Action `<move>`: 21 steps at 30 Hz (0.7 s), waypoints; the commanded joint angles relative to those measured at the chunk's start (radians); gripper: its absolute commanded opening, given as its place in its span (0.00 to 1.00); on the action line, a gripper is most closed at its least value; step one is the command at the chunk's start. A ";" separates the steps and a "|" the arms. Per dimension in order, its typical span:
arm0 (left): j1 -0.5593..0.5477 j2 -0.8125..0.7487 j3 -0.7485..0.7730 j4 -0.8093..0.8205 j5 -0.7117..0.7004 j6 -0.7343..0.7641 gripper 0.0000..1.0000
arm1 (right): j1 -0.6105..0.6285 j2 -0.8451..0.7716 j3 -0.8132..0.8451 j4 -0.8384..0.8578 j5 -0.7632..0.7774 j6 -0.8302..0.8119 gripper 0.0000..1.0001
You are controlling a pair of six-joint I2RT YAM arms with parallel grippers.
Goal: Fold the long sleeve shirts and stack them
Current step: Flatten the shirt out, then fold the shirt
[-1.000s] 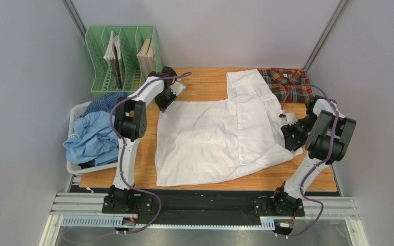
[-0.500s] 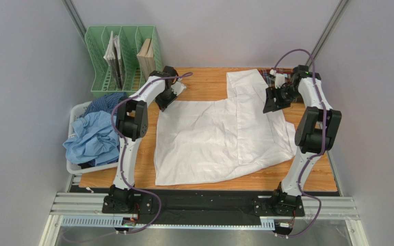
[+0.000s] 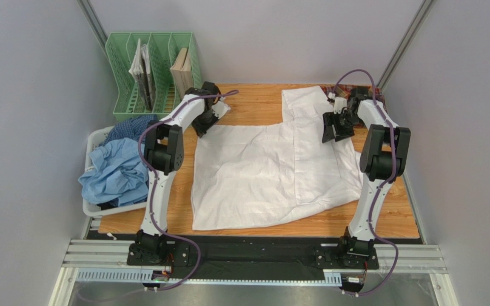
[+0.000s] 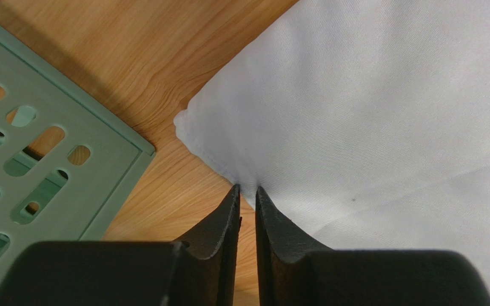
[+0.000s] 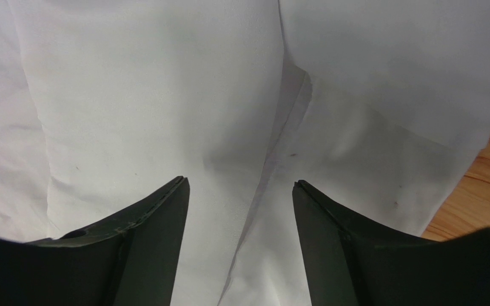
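Note:
A plain white long sleeve shirt (image 3: 267,169) lies spread over the wooden table, one part reaching toward the far edge. My left gripper (image 3: 204,125) is at its far left corner, and the left wrist view shows the fingers (image 4: 247,189) shut on the cloth edge (image 4: 382,115). My right gripper (image 3: 332,129) hovers over the shirt's far right part. It is open, with nothing between its fingers (image 5: 240,185); a fold line in the white cloth (image 5: 164,95) runs under the gap. A light blue shirt (image 3: 116,175) and a dark blue checked shirt (image 3: 129,126) lie crumpled in the basket.
The white plastic basket (image 3: 96,138) sits at the table's left edge. A green file rack (image 3: 152,70) with books stands at the far left, close to my left gripper, and its base (image 4: 36,166) shows in the left wrist view. Bare wood (image 3: 254,102) lies beyond the shirt.
My right arm has swung from the table's right edge to the far right, covering the plaid shirt, and its gripper now hangs over the white shirt with jaws wider. The left arm has not moved.

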 commanded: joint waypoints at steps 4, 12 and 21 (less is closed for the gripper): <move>0.045 -0.088 -0.018 0.014 0.129 0.035 0.25 | 0.016 0.013 -0.008 0.018 -0.068 0.015 0.57; 0.013 -0.314 -0.174 0.045 0.329 -0.016 0.42 | 0.016 0.010 0.014 -0.028 -0.140 -0.007 0.08; 0.013 -0.425 -0.291 0.066 0.358 -0.051 0.41 | 0.016 -0.198 -0.001 -0.194 -0.290 -0.118 0.00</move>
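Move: The left fingertips already rest on the shirt's left edge, with its far-left corner about 5 cm ahead. The green rack's middle is roughly 16 cm ahead and 18 cm left, the clothes basket 30 cm left and 14 cm back. Right under the open right fingers, 1 cm down, runs a folded edge of the shirt; from there the shirt's far sleeve end lies about 18 cm ahead and 11 cm left, the plaid shirt 15 cm ahead and 9 cm right. Dipping barely 1 cm while easing left, the right hand shuts its fingers on the folded edge and pinches a bit of cloth, then keeps drawing left and somewhat back, about 4 cm in all, starting to rise at the end. After a brief hold the left hand lifts off the shirt's edge some 9 cm, swinging back and to the right, fingers opening wider and wrist tilting about 20 degrees. ##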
